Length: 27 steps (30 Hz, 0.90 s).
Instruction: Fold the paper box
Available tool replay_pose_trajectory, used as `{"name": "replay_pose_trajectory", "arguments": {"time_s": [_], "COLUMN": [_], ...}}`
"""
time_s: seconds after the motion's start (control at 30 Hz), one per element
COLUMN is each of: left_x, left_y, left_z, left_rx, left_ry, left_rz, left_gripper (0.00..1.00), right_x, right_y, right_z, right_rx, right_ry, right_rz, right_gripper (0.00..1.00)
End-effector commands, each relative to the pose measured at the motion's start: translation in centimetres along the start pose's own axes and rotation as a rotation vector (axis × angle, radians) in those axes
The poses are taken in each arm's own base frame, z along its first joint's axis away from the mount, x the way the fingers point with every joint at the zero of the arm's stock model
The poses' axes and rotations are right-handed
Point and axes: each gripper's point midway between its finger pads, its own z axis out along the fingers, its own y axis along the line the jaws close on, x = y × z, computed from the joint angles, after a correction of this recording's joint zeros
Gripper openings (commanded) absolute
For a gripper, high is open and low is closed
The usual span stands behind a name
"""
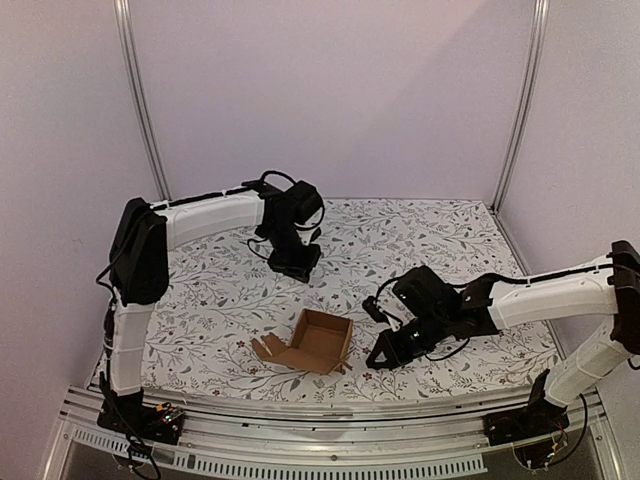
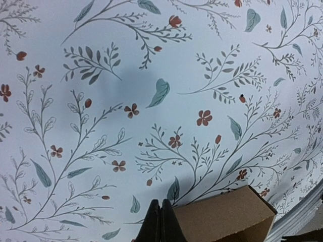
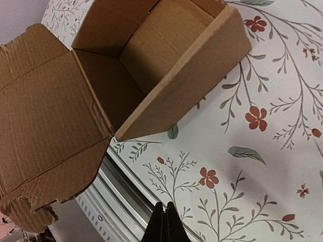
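The paper box [image 1: 320,340] is a brown cardboard piece standing half-formed near the table's front edge, its walls up and its top open. Its lid flap [image 1: 268,348] sticks out at the front. The right wrist view looks into the box [image 3: 166,55], with the creased lid flap [image 3: 45,131] beside it. My left gripper [image 1: 297,270] is shut and empty, hanging behind the box and apart from it; one box wall [image 2: 227,217] shows beside its fingertips [image 2: 160,204]. My right gripper [image 1: 379,359] is shut on nothing, low over the cloth just right of the box, its fingertips [image 3: 165,206] touching nothing.
A floral-patterned cloth [image 1: 450,240] covers the table. An aluminium rail [image 1: 330,410] runs along the near edge, close under the right gripper and seen as rail [image 3: 116,191] in its wrist view. Pale walls and metal frame posts [image 1: 520,100] enclose the back and sides.
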Motion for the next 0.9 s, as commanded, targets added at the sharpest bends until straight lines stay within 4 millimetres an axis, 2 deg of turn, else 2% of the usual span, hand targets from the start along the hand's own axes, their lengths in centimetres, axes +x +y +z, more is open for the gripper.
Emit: {"name": "replay_pose_trajectory", "arguments": {"time_s": [0.0,0.17,0.37,0.53,0.87], "left_x": [-0.6,0.7,1.9,3.1,5.3], "left_y": [-0.4,-0.8,-1.5,-2.1,-2.5], "left_z": [2.6,3.9,4.7,5.1,4.3], "left_rx": [0.078,0.137,0.197,0.242,0.271], "left_ry": [-0.018,0.001,0.011,0.033,0.043], "left_rz": [0.031,0.035,0.022,0.014,0.006], "left_gripper": [0.0,0.0,0.0,0.0,0.0], "right_x": [0.2,0.4,-0.2,-0.1,-2.3], "right_y": [2.1,2.3,3.1,2.9,3.1], "right_z": [2.0,4.1,5.6,6.8,7.0], "right_rx": [-0.109,-0.103,-0.092,-0.08,-0.042], "right_ry": [-0.014,-0.014,-0.022,-0.014,-0.077], "right_rz": [0.075,0.13,0.123,0.134,0.118], "right_gripper": [0.0,0.0,0.0,0.0,0.0]}}
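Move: The open paper box is aimed at from both sides. From the left gripper, its far-left corner lies about 7 cm back, with no sideways offset and some 5 cm lower; the box's middle is roughly 14 cm back and 4 cm right. From the right gripper, its near-right corner is about 6 cm left and 1 cm back, its middle some 12 cm left and 6 cm ahead; the raised lid flap stands about 20 cm left and 3 cm ahead. Bring the closed right gripper some 6 cm left, sinking about 4 cm at first, in against the outside of the box at its near-right corner, tips below the rim. Meanwhile lower the closed left gripper about 7 cm and draw it some 5 cm back towards the far-left corner, its fingertips swinging about 10 degrees to the right and slightly back, down close outside the far wall. ##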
